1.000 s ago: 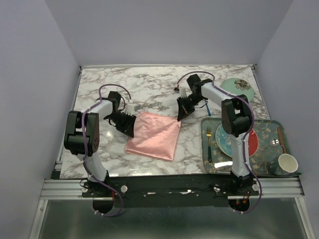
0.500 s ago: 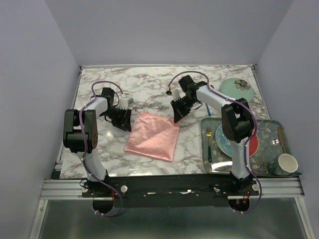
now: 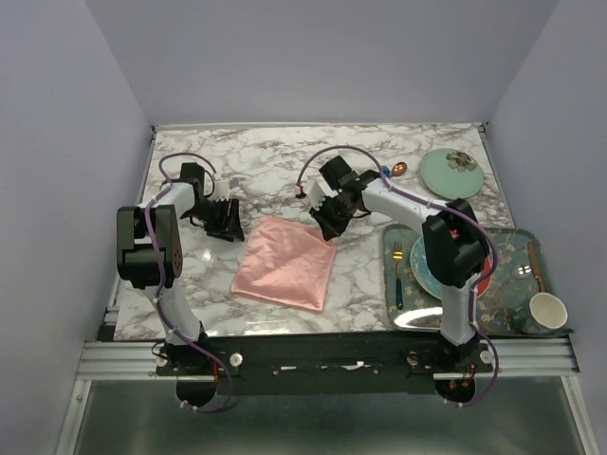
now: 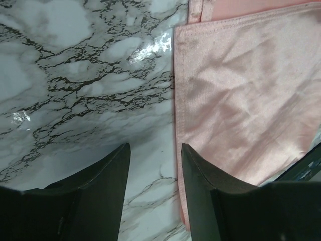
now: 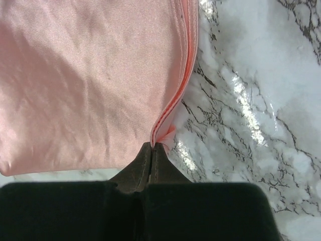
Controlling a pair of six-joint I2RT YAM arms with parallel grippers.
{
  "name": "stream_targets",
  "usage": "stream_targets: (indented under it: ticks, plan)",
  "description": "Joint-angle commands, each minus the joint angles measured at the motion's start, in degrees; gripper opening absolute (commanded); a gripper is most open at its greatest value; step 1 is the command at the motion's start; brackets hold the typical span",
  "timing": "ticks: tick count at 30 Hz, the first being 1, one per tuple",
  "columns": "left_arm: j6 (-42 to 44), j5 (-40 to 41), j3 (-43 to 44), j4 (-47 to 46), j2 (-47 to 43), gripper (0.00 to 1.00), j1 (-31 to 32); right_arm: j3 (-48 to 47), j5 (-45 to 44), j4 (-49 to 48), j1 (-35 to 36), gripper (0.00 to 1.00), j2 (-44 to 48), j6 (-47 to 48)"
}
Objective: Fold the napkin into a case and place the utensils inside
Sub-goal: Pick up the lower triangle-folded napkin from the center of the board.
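Observation:
The salmon-pink napkin (image 3: 282,262) lies folded in layers on the marble, a nearly square pad rather than a narrow case. My right gripper (image 3: 322,224) is shut on its far right corner, and the wrist view shows the stacked edges pinched at the fingertips (image 5: 152,148). My left gripper (image 3: 228,218) hangs open just left of the napkin's far left corner. One finger (image 4: 205,191) overlaps the cloth edge (image 4: 246,90), with bare marble between the jaws. A copper spoon bowl (image 3: 400,169) and a dark blue bit beside it (image 3: 387,174) peek out behind the right arm.
At the right stands a patterned tray (image 3: 512,242) holding stacked plates (image 3: 422,270), a gold-headed fork with a teal handle (image 3: 398,275) and a cup (image 3: 547,311). A pale green plate (image 3: 450,171) sits at the back right.
The left gripper has opened wider and drawn back to the left. The right gripper has moved left with the pinched corner, and the napkin has shifted slightly left.

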State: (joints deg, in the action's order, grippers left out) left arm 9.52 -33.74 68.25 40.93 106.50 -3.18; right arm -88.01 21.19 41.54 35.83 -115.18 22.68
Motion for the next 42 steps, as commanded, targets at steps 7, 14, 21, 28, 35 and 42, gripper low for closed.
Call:
stream_targets:
  ticks: [7, 14, 21, 28, 35, 42]
  plan:
    - [-1.8, -15.9, -1.0, -0.4, -2.1, 0.4, -1.0, 2.8, -2.9, -7.3, 1.7, 0.01, 4.6, 7.0]
    - [-16.1, -18.9, -1.5, -7.7, -0.6, 0.37, -1.0, 2.9, -8.2, -7.9, 0.2, 0.01, 2.3, 1.7]
    - [-17.3, -18.8, -0.3, -7.9, -0.6, 0.41, -0.9, 6.0, -11.0, -7.5, -4.7, 0.01, 1.6, -1.7]
    - [-19.0, -21.0, 1.5, -6.9, 0.5, 0.42, 1.8, 9.4, -9.9, -6.3, -6.7, 0.01, 3.0, -8.0]
    - [-21.2, -20.1, 2.6, -6.4, 3.3, 0.33, 11.4, 10.8, -6.1, -8.1, -6.8, 0.01, 4.4, -9.5]
    - [-25.3, -18.3, 0.5, -8.6, 7.3, 0.28, 14.2, 9.8, -2.8, -7.9, -6.8, 0.01, 5.8, -8.7]
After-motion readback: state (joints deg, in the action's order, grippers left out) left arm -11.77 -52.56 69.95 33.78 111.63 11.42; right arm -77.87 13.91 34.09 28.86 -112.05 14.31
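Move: The napkin's middle lies about 12 cm to the left hand's right, 6 cm back and roughly 3 cm below. The right hand already pinches its far right corner; from there the napkin's middle is some 12 cm left, 6 cm back and 4 cm below. The fork is about 18 cm to the right hand's right and 10 cm back, the blue-handled utensil 17 cm right and 11 cm ahead, both a little below. Right hand draws its pinched napkin corner about 6 cm right; left hand, fingers narrowing, sweeps some 14 cm right over the napkin. ##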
